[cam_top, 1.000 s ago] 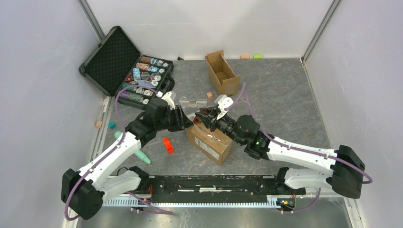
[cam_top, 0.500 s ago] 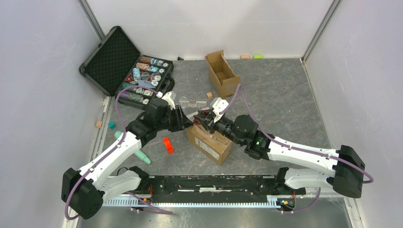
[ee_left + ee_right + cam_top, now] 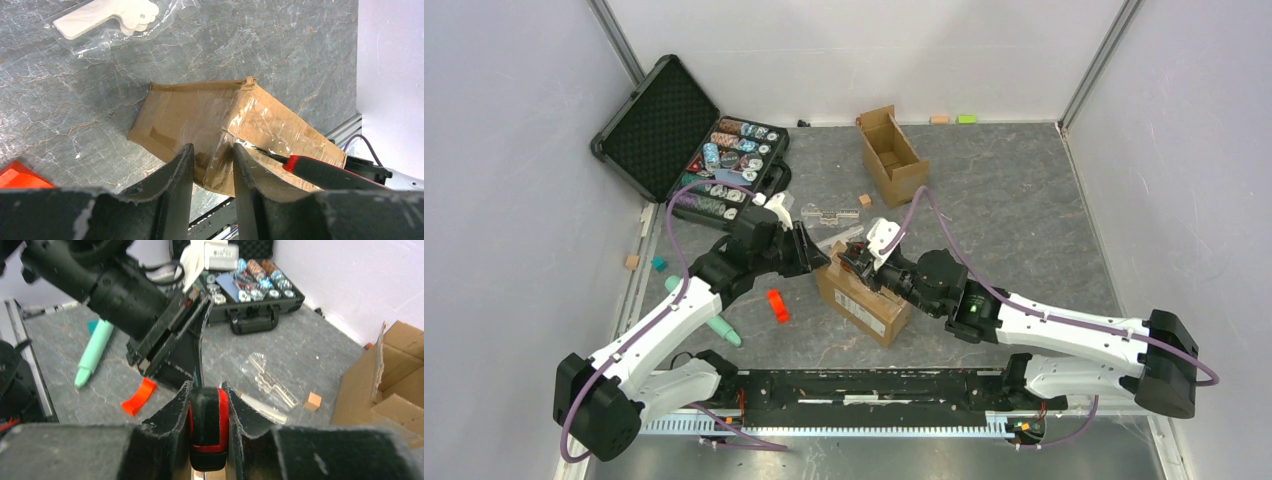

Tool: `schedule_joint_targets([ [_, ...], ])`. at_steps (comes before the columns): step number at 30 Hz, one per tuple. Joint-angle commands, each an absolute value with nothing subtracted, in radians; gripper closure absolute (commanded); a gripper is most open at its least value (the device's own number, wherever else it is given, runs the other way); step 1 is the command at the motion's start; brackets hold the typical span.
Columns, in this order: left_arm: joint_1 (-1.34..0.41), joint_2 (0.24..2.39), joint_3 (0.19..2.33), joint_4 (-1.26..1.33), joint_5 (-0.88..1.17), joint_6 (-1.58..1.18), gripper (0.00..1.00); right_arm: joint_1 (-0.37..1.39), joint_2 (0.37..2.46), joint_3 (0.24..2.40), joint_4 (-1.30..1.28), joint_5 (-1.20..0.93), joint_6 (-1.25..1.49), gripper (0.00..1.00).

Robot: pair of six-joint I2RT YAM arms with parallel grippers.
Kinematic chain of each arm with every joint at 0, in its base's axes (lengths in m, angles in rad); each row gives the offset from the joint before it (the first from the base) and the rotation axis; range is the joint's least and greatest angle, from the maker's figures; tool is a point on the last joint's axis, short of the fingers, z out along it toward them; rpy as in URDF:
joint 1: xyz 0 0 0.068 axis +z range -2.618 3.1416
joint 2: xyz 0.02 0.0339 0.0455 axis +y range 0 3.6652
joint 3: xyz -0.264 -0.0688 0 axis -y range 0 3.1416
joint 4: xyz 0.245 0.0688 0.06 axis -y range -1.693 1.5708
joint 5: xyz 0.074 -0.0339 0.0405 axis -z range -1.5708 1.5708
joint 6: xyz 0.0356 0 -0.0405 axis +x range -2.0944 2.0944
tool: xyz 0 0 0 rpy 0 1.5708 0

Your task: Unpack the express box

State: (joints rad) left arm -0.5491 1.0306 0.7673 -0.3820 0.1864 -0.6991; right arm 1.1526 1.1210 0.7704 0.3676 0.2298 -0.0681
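The express box (image 3: 871,306), brown cardboard with a white label on its side and clear tape over the seam, lies in the middle of the table. My left gripper (image 3: 815,259) is at its far-left corner. In the left wrist view that taped corner (image 3: 212,127) fills the gap of the left gripper (image 3: 212,150), pinched from both sides. My right gripper (image 3: 857,263) reaches over the box top, shut on a red-and-black tool handle (image 3: 207,425). The tool's thin blade (image 3: 260,150) lies against the taped top edge beside the left fingers (image 3: 242,165).
An open black case of poker chips (image 3: 724,165) stands at the back left. A narrow open cardboard box (image 3: 894,155) sits at the back. Near the box lie a clear bag of white parts (image 3: 110,20), a red piece (image 3: 777,305), a teal marker (image 3: 714,322) and a small wooden block (image 3: 865,200).
My right arm has shifted slightly toward the near side with the tool, turning the blade beside the box's far-left corner. The left jaws have narrowed onto that corner.
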Motion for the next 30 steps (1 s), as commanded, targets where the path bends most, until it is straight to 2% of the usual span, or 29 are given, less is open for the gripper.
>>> schedule_joint_targets([
  [1,-0.546,1.047,0.748,-0.456,0.137,-0.718,0.61,1.166,1.1,0.759,0.236,0.262,-0.09,1.0],
  [23,-0.511,1.052,0.723,-0.486,0.014,-0.712,0.61,1.17,0.909,0.702,0.007,0.279,-0.002,1.0],
  [30,-0.449,1.06,0.768,-0.477,-0.023,-0.677,0.61,1.168,0.913,0.637,0.156,0.358,0.009,1.0],
])
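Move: The express box, with the knife blade at its top seam, has its middle about 8 cm back, 3 cm right and 19 cm below the right hand. From that hand, the bagged white piece lies some 4 cm ahead, 2 cm left and the orange piece about 11 cm back, 18 cm left, both 28 cm down. The box's middle lies roughly 8 cm back, 8 cm right and 8 cm below the left hand. Still gripping the knife, the right hand draws its blade about 5 cm right, slightly back and down, along the seam. ##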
